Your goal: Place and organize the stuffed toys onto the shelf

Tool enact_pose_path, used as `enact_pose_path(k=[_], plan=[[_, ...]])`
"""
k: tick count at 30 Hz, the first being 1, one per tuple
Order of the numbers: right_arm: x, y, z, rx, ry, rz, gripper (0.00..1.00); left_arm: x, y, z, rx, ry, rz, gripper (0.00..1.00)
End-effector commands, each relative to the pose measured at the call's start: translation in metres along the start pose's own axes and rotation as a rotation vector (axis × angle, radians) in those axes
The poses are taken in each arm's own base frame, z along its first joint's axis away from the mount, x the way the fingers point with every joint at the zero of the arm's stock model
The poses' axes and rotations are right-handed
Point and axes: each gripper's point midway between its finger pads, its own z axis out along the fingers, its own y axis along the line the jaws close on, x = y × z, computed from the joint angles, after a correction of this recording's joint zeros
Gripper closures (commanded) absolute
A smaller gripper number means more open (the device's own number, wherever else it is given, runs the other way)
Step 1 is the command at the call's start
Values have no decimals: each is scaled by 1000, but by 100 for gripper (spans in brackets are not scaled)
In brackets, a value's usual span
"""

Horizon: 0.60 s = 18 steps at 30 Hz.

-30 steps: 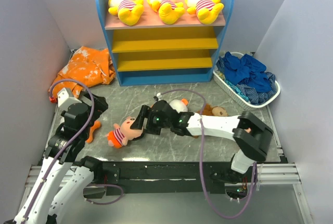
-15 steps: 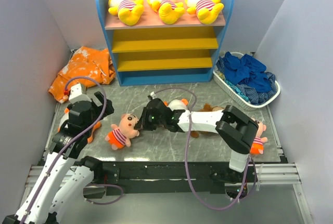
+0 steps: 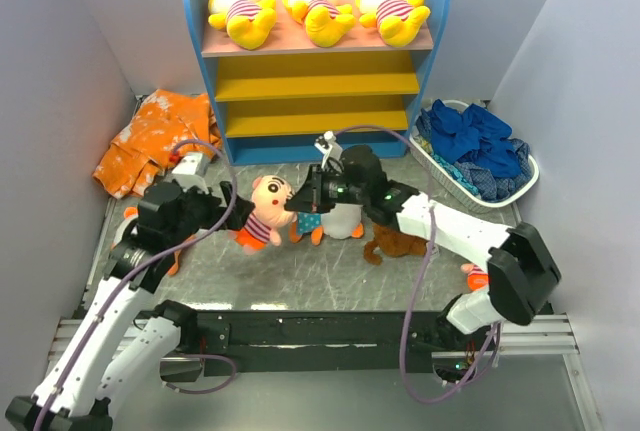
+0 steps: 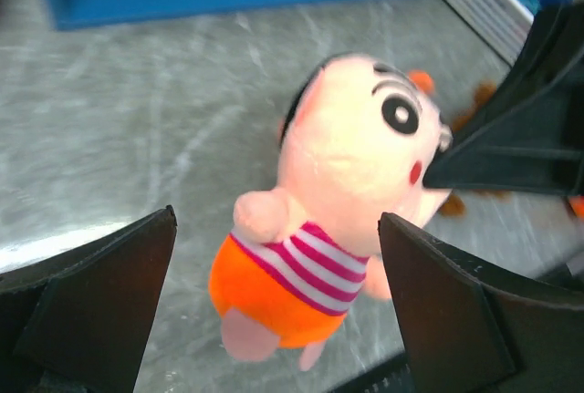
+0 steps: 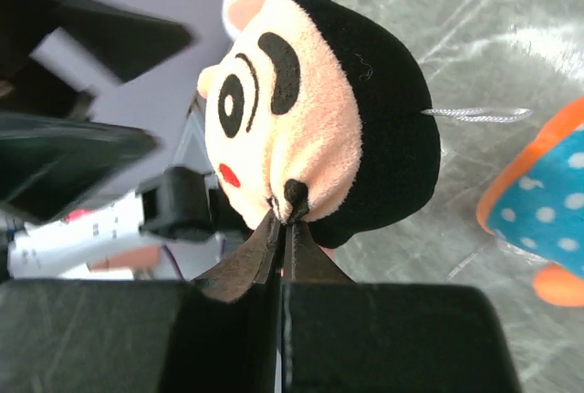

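My right gripper (image 3: 296, 201) is shut on the head of an orange-limbed doll in a pink-and-white striped shirt (image 3: 263, 215) and holds it above the table. In the right wrist view the closed gripper (image 5: 283, 218) pinches the doll's head (image 5: 310, 110). My left gripper (image 3: 226, 207) is open, with a finger on each side of the doll's body (image 4: 310, 256) and not touching it. Three yellow striped toys (image 3: 315, 6) lie on the pink top board of the shelf (image 3: 320, 43). A dotted-shirt doll (image 3: 330, 219) and a brown monkey (image 3: 398, 243) lie on the table.
An orange-and-white cloth (image 3: 150, 136) lies at the back left. A white basket (image 3: 524, 183) of dark blue cloths stands at the right. Another doll (image 3: 474, 273) lies partly hidden under my right arm. The shelf's yellow lower boards (image 3: 318, 85) are bare.
My right gripper has lifted the striped doll off the table and carried it back towards the shelf. My left gripper has swung in from the left and now brackets the doll.
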Motion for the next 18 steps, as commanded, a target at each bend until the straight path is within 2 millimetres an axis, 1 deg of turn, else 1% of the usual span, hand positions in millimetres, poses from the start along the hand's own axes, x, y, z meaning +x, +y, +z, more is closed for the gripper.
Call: enact_pose_path(k=[1, 2, 4, 5, 7, 8, 10, 11, 15, 16, 18], plan=[[4, 24, -31, -99, 69, -169, 100, -13, -46, -1, 253, 26, 101, 1], [1, 34, -38, -119, 68, -199, 100, -13, -50, 1, 276, 41, 104, 0], [0, 35, -45, -117, 72, -230, 100, -16, -52, 4, 284, 45, 107, 1], [-4, 43, -53, -137, 58, -249, 100, -16, -54, 5, 293, 49, 111, 1], [-9, 44, -60, -140, 41, -255, 100, -17, -55, 6, 300, 56, 117, 1], [-14, 47, -65, -144, 22, -264, 100, -17, -56, 7, 304, 61, 124, 2], [-18, 48, -72, -147, 16, -270, 100, -12, -58, 8, 326, 90, 131, 2], [-21, 52, -75, -152, 7, -279, 100, -11, -60, 8, 341, 101, 139, 3], [-26, 53, -79, -150, 3, -287, 100, -4, -83, -1, 490, 144, 134, 2], [-27, 52, -79, -146, 3, -287, 100, 0, -92, -7, 557, 158, 128, 1], [-29, 52, -81, -144, -2, -292, 100, -3, -101, -12, 609, 141, 112, 1]])
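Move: The boy doll, its head still pinched in the right fingers, has its middle about 5 cm ahead of the open left gripper, 5 cm to its right and 3 cm lower. On the floor some 14 cm below that hand, the blue-dotted toy lies about 8 cm ahead and 20 cm right, and the purple toy about 20 cm left, level fore and aft. From the right hand, the left gripper is about 10 cm left, 4 cm back and nearly level. Rightward by some 6 cm and slightly back, the left hand follows the boy doll, swinging its fingers about 25 degrees clockwise so they close in on the striped torso, still wide open. The right hand keeps its pinch on the head and carries the doll up and right, roughly 5 cm each way, with a smaller draw back and a slight twist. ##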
